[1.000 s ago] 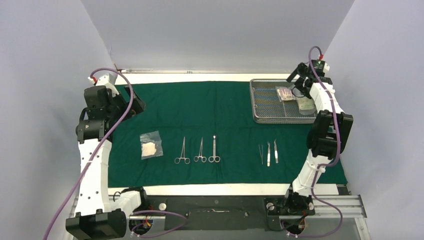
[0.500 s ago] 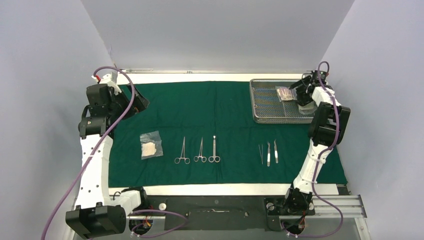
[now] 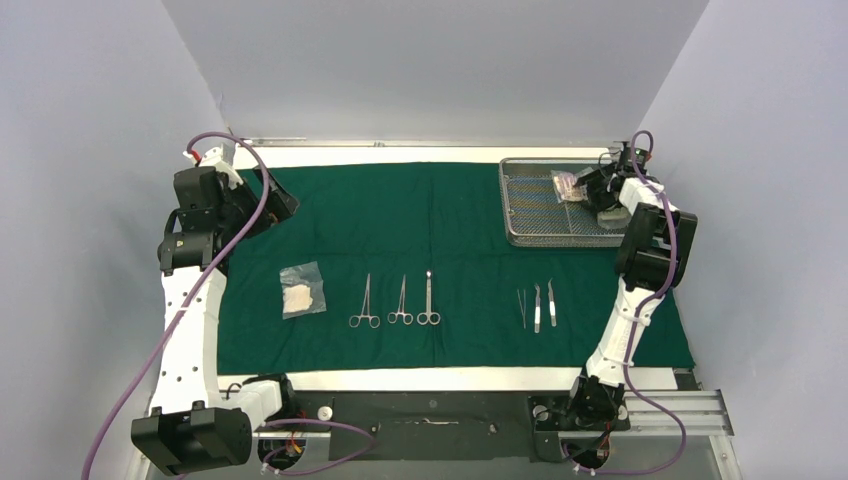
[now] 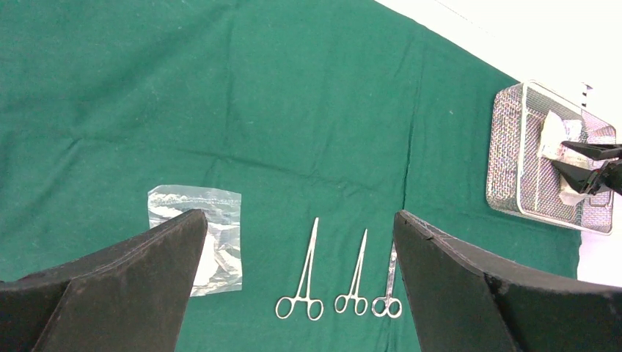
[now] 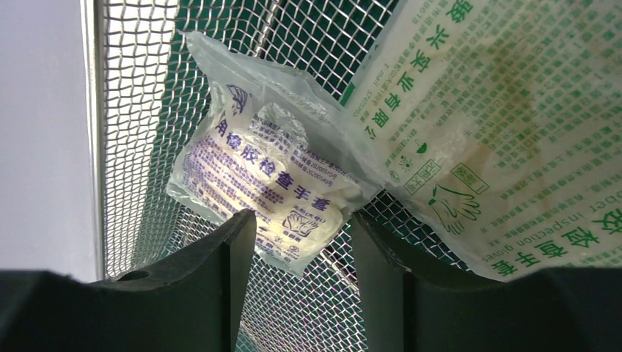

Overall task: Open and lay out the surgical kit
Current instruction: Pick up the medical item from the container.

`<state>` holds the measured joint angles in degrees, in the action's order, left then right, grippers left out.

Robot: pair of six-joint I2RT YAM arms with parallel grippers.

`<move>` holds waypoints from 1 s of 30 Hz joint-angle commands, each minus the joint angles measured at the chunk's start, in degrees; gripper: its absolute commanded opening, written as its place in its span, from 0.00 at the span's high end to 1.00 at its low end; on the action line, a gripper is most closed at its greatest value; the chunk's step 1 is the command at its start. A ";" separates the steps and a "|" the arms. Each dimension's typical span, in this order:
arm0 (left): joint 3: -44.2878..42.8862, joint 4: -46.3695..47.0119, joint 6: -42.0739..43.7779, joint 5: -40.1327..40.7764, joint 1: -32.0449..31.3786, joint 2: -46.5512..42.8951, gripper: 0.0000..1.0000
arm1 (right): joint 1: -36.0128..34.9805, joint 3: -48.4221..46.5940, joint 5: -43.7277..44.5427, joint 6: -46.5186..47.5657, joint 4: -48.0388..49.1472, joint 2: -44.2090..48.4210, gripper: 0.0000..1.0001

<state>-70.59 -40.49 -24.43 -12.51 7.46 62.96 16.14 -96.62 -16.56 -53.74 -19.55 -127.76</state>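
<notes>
The surgical kit lies spread on the dark green drape [image 3: 455, 215]. Near the front lie three ring-handled instruments [image 3: 401, 302], several tweezers [image 3: 537, 306] and a clear gauze packet [image 3: 302, 290]. The wire-mesh tray [image 3: 508, 205] stands at the back right. My right gripper [image 3: 592, 188] is down inside it. In the right wrist view its jaws [image 5: 302, 220] stand partly apart, with the lower end of a purple-printed glove packet [image 5: 271, 183] between the fingers and mesh showing in the gap. My left gripper [image 3: 278, 205] hangs wide open and empty, high above the drape's left part.
A second packet with green print [image 5: 499, 125] overlaps the first in the tray. The tray's far wall [image 5: 92, 132] is just left of my right fingers. White table border [image 3: 400, 378] runs along the front and back of the drape. Grey walls close in both sides.
My right gripper has come down from above the tray's far right corner into the tray, and its jaws have narrowed around the glove packet. The left arm has shifted only slightly.
</notes>
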 commanded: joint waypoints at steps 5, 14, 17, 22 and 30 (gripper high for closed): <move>-0.08 1.67 -0.88 -0.10 0.10 0.06 0.03 | -0.10 0.31 3.47 1.82 -0.58 -0.37 0.49; -0.01 1.41 -0.87 -0.19 0.10 0.09 0.03 | 0.12 3.17 -0.29 1.54 6.78 -2.44 0.72; 0.47 1.33 -0.95 -0.28 0.10 -0.32 0.03 | 0.12 4.58 -0.40 1.97 8.56 -1.37 0.83; 1.14 1.64 -0.98 -0.96 0.12 -0.64 0.03 | 0.12 7.14 -0.13 4.25 11.46 2.87 0.95; 1.69 2.52 -1.55 -2.65 0.07 -1.04 0.03 | 0.21 10.70 -3.21 6.87 14.67 12.50 0.95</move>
<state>-69.01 -40.45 -25.34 -13.17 7.46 63.02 16.32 -86.94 -17.98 -49.25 -9.02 -123.81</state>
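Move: The purple-printed medical packet lies under my right fingertips, its middle some 3 cm ahead, 3 cm to the left and 2 cm lower, its near right corner almost between my half-open fingers. The green-printed bag lies roughly 7 cm right and 3 cm back, about 3 cm down. The container's middle is some 6 cm left, 2 cm back and 3 cm down. From my left hand the purple packet is about 62 cm right, 20 cm ahead, 25 cm below. After a brief hold I press my right hand down about 1.5 cm into the container, closing my half-open fingers to nearly shut, and pinch the near right corner of the purple-printed packet. Then, still gripping, I start back towards myself and up, little more than 1 cm each way, the fingertips tipping up some 5 degrees. ##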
